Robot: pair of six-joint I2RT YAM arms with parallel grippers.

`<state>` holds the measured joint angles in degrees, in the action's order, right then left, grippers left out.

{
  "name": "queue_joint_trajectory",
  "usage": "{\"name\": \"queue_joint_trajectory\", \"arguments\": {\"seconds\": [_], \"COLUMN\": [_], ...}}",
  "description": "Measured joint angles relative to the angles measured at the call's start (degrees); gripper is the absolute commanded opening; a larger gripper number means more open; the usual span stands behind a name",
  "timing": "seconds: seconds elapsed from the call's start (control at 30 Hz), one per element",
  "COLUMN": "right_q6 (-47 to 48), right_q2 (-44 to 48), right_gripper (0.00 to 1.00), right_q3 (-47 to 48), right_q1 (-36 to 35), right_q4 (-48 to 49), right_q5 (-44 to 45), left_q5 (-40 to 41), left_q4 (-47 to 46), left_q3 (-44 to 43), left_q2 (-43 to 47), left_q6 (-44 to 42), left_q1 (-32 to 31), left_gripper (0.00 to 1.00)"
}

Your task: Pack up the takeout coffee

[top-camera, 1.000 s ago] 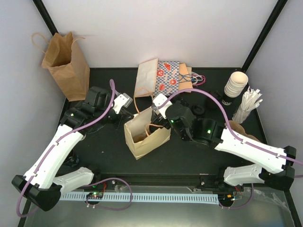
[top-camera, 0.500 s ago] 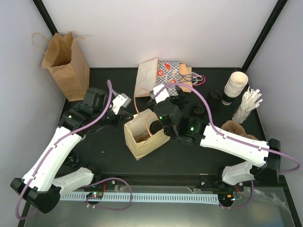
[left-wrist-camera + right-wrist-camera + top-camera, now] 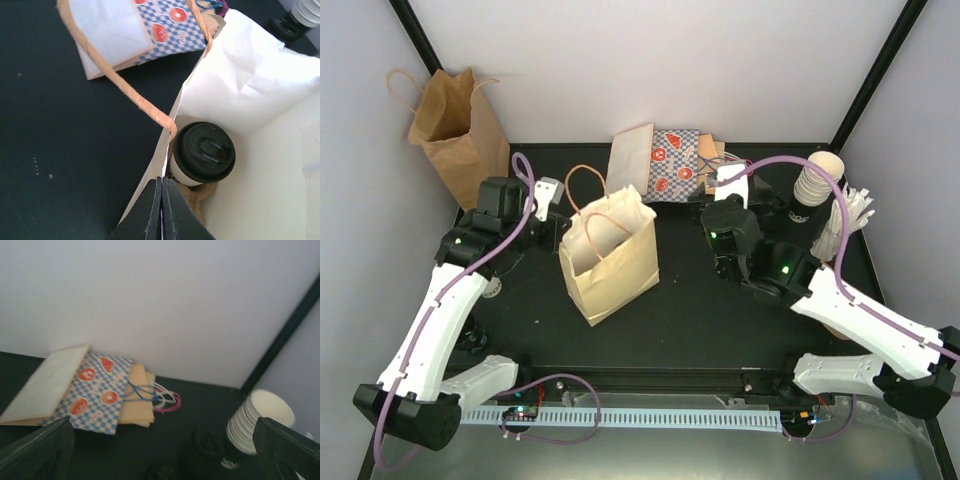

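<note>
A white paper coffee cup with a black lid (image 3: pixel 205 152) stands inside the cream handled paper bag (image 3: pixel 615 265), close to its wall. My left gripper (image 3: pixel 162 180) is shut on that bag's thin paper wall (image 3: pixel 172 145), just below the twisted handle (image 3: pixel 125 90). In the top view the left gripper (image 3: pixel 560 212) sits at the bag's left rim. My right gripper (image 3: pixel 730 182) is open and holds nothing, raised at the back right and apart from the bag. A stack of white cups (image 3: pixel 257 422) stands ahead of it to the right.
Black lids (image 3: pixel 207 455) lie beside the cup stack (image 3: pixel 817 180). A bundle of white sticks (image 3: pixel 845 225) stands at the far right. Flat patterned and plain bags (image 3: pixel 665 165) lie against the back wall. A brown paper bag (image 3: pixel 460 130) stands upright at the back left.
My right gripper has come out of the cream bag and swung to the back right. The bag now stands upright and sits further left, with the left gripper still on its wall.
</note>
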<state>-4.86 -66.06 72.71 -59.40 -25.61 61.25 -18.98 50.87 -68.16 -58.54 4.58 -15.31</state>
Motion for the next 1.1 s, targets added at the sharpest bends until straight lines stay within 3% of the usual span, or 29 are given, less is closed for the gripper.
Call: {"name": "queue_joint_trajectory", "arguments": {"seconds": [0.3, 0.6, 0.77, 0.83, 0.9, 1.1], "right_q6": [-11.34, -15.06, -17.11, -17.86, -18.25, -18.45], "right_q2": [3.65, 4.13, 2.71, 1.86, 1.07, 0.07], "right_gripper": [1.0, 1.0, 1.0, 1.0, 1.0, 1.0], "right_q3": [-1.03, -5.62, -5.9, -5.9, -5.9, -5.92], "right_q1": [5.84, 6.82, 11.15, 12.39, 12.83, 13.18], "right_q4": [-15.15, -20.0, -22.51, -23.54, -24.28, -25.53], "right_q5": [-6.93, -11.93, -19.28, -22.01, -23.93, -27.17], "left_q5": [1.6, 1.66, 1.01, 0.79, 0.85, 4.68], "left_q4": [-5.86, -12.37, -14.64, -15.15, -15.26, -14.73], "left_q3": [0.94, 0.94, 1.18, 1.73, 2.19, 3.06], "left_q2": [-3.3, -4.96, -4.96, -4.83, -4.7, -2.38], "left_q6": [1.27, 1.92, 1.92, 1.97, 1.73, 1.38], "left_q1": [9.05, 17.42, 18.27, 18.27, 18.25, 18.36], "left_gripper": [0.02, 0.02, 0.09, 0.18, 0.39, 0.78]}}
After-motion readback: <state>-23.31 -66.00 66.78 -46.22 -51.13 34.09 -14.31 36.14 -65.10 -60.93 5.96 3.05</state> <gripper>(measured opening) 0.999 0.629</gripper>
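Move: The left fingers are still shut on the cream bag's left rim; the brown bag it is taken towards stands about 23 cm ahead and 23 cm left, its middle some 7 cm lower. From that hand a cup stack is roughly 22 cm left and 3 cm back, and the flat bags 29 cm ahead and 24 cm right. From the empty right hand the single black lid lies about 12 cm ahead, 8 cm right and 29 cm below, the lid stack 17 cm ahead and 18 cm right. Keeping its pinch on the left rim, the left hand carries the cream bag across the table, leftward and forward about 10 and 8 cm towards the brown bag, turning some 20 degrees counter-clockwise and rising only slightly, then stops and spreads its fingers to let go of the rim. Meanwhile the right hand, wide open and touching nothing, sinks about 14 cm towards the single black lid, slipping a few centimetres right early on and tipping its fingers some 30 degrees downward. ##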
